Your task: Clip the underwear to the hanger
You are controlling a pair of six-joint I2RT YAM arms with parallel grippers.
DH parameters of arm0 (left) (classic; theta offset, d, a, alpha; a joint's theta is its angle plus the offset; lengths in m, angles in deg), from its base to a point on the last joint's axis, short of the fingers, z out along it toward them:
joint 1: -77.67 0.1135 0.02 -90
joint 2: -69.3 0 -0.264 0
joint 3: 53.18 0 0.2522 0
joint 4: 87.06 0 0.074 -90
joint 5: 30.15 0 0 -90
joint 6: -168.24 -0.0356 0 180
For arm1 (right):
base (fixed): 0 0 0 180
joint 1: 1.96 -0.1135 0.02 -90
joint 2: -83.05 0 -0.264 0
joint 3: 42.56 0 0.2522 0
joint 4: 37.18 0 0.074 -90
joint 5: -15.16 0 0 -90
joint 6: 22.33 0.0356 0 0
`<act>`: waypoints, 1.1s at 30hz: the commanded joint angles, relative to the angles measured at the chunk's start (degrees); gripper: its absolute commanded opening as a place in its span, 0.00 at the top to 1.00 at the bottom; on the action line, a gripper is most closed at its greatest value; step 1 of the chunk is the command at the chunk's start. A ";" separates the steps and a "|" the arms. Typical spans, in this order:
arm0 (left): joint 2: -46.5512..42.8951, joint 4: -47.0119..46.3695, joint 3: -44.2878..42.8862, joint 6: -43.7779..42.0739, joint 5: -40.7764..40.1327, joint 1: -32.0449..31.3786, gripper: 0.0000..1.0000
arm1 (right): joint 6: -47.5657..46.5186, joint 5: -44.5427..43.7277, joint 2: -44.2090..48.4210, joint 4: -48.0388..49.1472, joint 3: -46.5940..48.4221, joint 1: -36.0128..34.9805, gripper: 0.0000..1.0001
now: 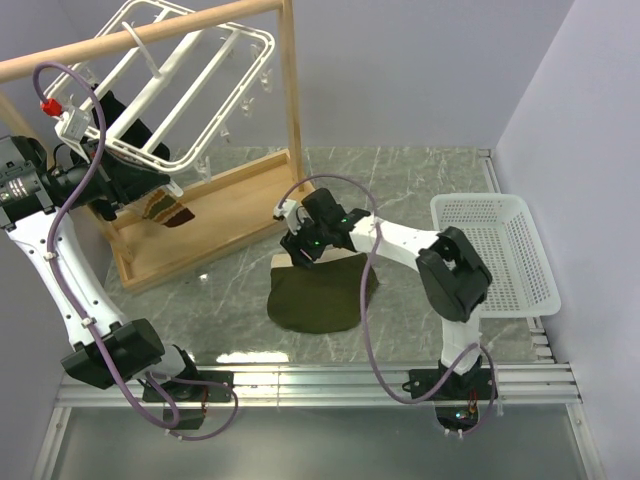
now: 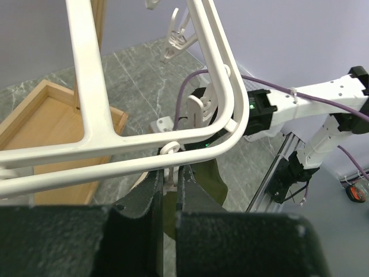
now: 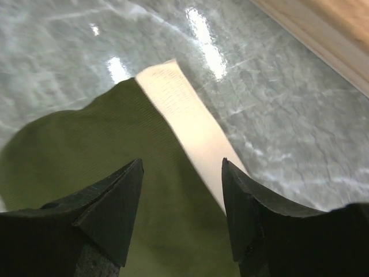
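Note:
The white hanger (image 1: 245,30) hangs tilted from the wooden rail at the back left; its bars fill the left wrist view (image 2: 92,86). My left gripper (image 1: 130,180) is at the frame's lower corner, shut on a small dangling white clip (image 2: 169,180) held between its fingers (image 2: 169,184). The olive-green underwear (image 1: 320,292) lies flat on the table in the middle, its pale waistband (image 3: 190,127) at the far edge. My right gripper (image 1: 305,245) hovers low over that edge, open and empty (image 3: 181,167), the left jaw over the olive cloth, the right over the waistband.
The wooden rail stand with its tray base (image 1: 200,215) takes up the back left. A striped orange, green and dark-red cloth shows under the hanger. A white mesh basket (image 1: 500,250) sits at the right edge. Walls close in behind and to the right.

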State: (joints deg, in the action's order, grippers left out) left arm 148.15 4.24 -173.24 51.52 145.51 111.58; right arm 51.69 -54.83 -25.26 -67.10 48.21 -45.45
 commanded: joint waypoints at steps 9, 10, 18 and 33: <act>-0.89 0.07 -0.84 -0.53 11.36 0.02 0.99 | -4.84 0.03 -9.98 -5.36 11.22 0.24 0.35; -0.89 0.07 -0.75 -0.53 11.45 0.10 0.99 | -4.93 0.12 -10.51 -5.98 11.75 0.24 0.35; -0.89 0.07 -0.40 -0.61 11.45 0.19 0.99 | -5.72 -1.11 -13.06 -6.95 11.41 -0.81 0.34; -1.07 0.07 0.22 -0.70 11.45 0.02 0.99 | -11.25 -1.74 -14.39 -8.98 7.63 -3.54 0.88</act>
State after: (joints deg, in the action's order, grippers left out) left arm 148.15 4.21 -173.18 51.39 145.51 111.58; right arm 42.81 -57.34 -38.70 -73.16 58.18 -48.09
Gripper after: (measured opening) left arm 0.088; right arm 0.178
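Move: Under the right hand's open fingers lies the left part of the underwear's cream waistband, about 7 cm below, 2 cm to the left and 1 cm ahead. The green body spreads back from there, its middle some 7 cm back and 5 cm right of the hand. The wooden tray's middle is roughly 20 cm left and 12 cm ahead. From the left hand, that bit of waistband lies about 21 cm right, 8 cm ahead and 42 cm down. Sinking about 6 cm to the underwear, the right hand drifts a little left, its left-pointing fingers dipping some 10 degrees steeper. It then stays low over the waistband and closes its open fingers from either side, pinching the band a few centimetres in from its left end. The left hand stays still, keeping its grip on the clip at the hanger's corner. ##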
